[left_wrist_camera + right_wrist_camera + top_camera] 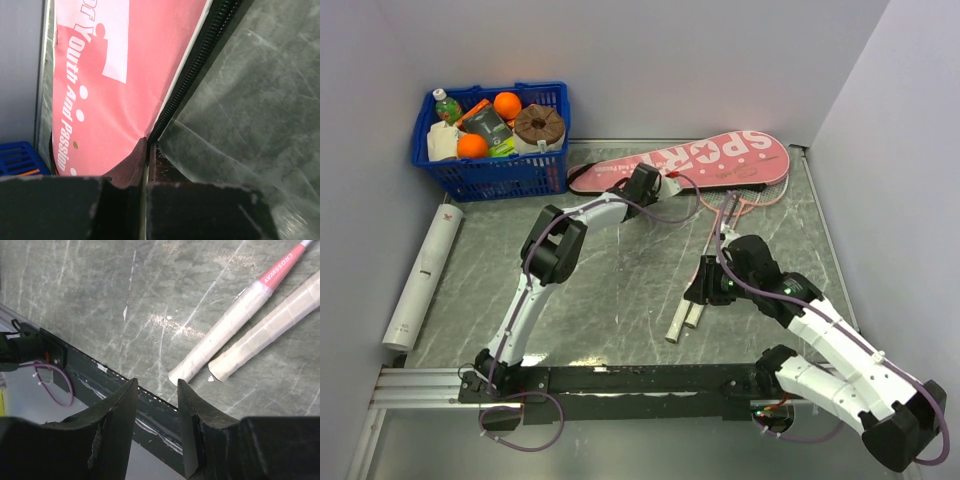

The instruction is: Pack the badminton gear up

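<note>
The pink "SPORT" case (710, 160) lies across the back of the table. My left gripper (658, 186) is at its near edge. In the left wrist view that gripper (148, 146) is shut on the case's black zip edge (190, 70), with the pink cover (110, 75) rising to the left. Two thin rackets lie side by side, their heads by the case and their white handles (685, 318) pointing to the front. My right gripper (703, 287) hovers just right of the handles. Its jaws (156, 385) stand open and empty, with the handle ends (210, 350) just beyond the fingertips. A long white tube (425, 278) lies along the left wall.
A blue plastic basket (485, 175) with oranges and a bottle stands in the back left corner. Walls close in the table on the left, back and right. A black rail (100, 370) with the arm bases runs along the front edge.
</note>
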{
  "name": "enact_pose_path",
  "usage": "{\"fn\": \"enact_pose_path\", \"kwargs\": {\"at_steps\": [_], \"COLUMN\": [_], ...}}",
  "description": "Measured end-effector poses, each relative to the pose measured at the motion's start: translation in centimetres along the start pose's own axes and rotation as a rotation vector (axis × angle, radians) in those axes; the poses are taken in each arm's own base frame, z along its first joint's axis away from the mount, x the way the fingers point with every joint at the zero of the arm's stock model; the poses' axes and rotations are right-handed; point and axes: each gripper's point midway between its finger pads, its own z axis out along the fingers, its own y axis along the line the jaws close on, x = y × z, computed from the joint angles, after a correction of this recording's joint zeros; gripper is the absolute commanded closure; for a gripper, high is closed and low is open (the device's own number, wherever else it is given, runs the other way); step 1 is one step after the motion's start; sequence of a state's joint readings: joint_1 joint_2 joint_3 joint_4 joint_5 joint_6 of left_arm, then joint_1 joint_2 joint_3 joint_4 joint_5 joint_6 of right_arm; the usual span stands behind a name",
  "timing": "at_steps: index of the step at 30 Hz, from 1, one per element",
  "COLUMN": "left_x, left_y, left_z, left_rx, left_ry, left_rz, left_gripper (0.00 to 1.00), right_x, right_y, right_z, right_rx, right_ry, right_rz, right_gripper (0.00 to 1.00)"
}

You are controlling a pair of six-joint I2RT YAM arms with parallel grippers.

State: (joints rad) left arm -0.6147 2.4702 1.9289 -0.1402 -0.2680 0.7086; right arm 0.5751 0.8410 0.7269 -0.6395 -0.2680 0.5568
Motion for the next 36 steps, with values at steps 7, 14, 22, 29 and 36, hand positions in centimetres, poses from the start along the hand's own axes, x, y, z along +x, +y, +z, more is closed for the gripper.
{"fn": "enact_pose_path", "kwargs": {"at_steps": [7,14,22,29,36], "left_x": [-0.7,-3.3,-2.3,3.7,6.4], "left_y": [-2.7,-5.9,-7.1,-9.3,-12.1], "left_z": [-3.2,-8.9,-17.6,-25.7,-29.6], "left_rx": [0.088,0.18,0.25,0.306,0.351], "left_ry": [0.073,0.118,0.183,0.269,0.292], "left_rz": [-0.023,-0.085,-0.29,-0.526,-0.754], "left_gripper": [0.99,0.99,0.99,0.99,0.99], "right_x": [-0.2,0.6,1.8,1.9,1.1], "right_y": [0.5,0.5,-1.6,-2.5,-2.7], "right_z": [-2.0,-4.0,-4.8,-4.2,-1.1], "right_rx": [-0.033,-0.06,0.025,0.081,0.134], "right_ry": [-0.065,-0.113,-0.114,-0.092,-0.028], "right_rz": [-0.016,-0.025,-0.012,0.028,0.092], "right_gripper": [0.55,0.55,0.55,0.56,0.56]}}
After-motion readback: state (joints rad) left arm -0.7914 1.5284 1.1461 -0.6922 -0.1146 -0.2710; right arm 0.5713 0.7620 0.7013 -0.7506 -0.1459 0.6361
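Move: My left hand is already shut on the near, zippered edge of the pink bag, whose middle lies about 9 cm ahead and 12 cm to the right. The bare table I drag it to is some 31 cm back and 7 cm left, just below. From this hand the racket grips are about 38 cm back and 11 cm right, the blue basket roughly 10 cm ahead and 45 cm left. From my right hand the bag is about 45 cm ahead, 2 cm left and 13 cm down. With my left fingers keeping their pinch on the zippered edge, I haul the bag back some 31 cm from the far wall, bowing slightly right before swinging left and rising about 8 cm. Meanwhile the wrist tips the fingers steeper by some 30 degrees and turns counter-clockwise. My empty right hand lifts, backing off rightward from the bag, then sinks and comes partly forward near the racket grips, half open. ##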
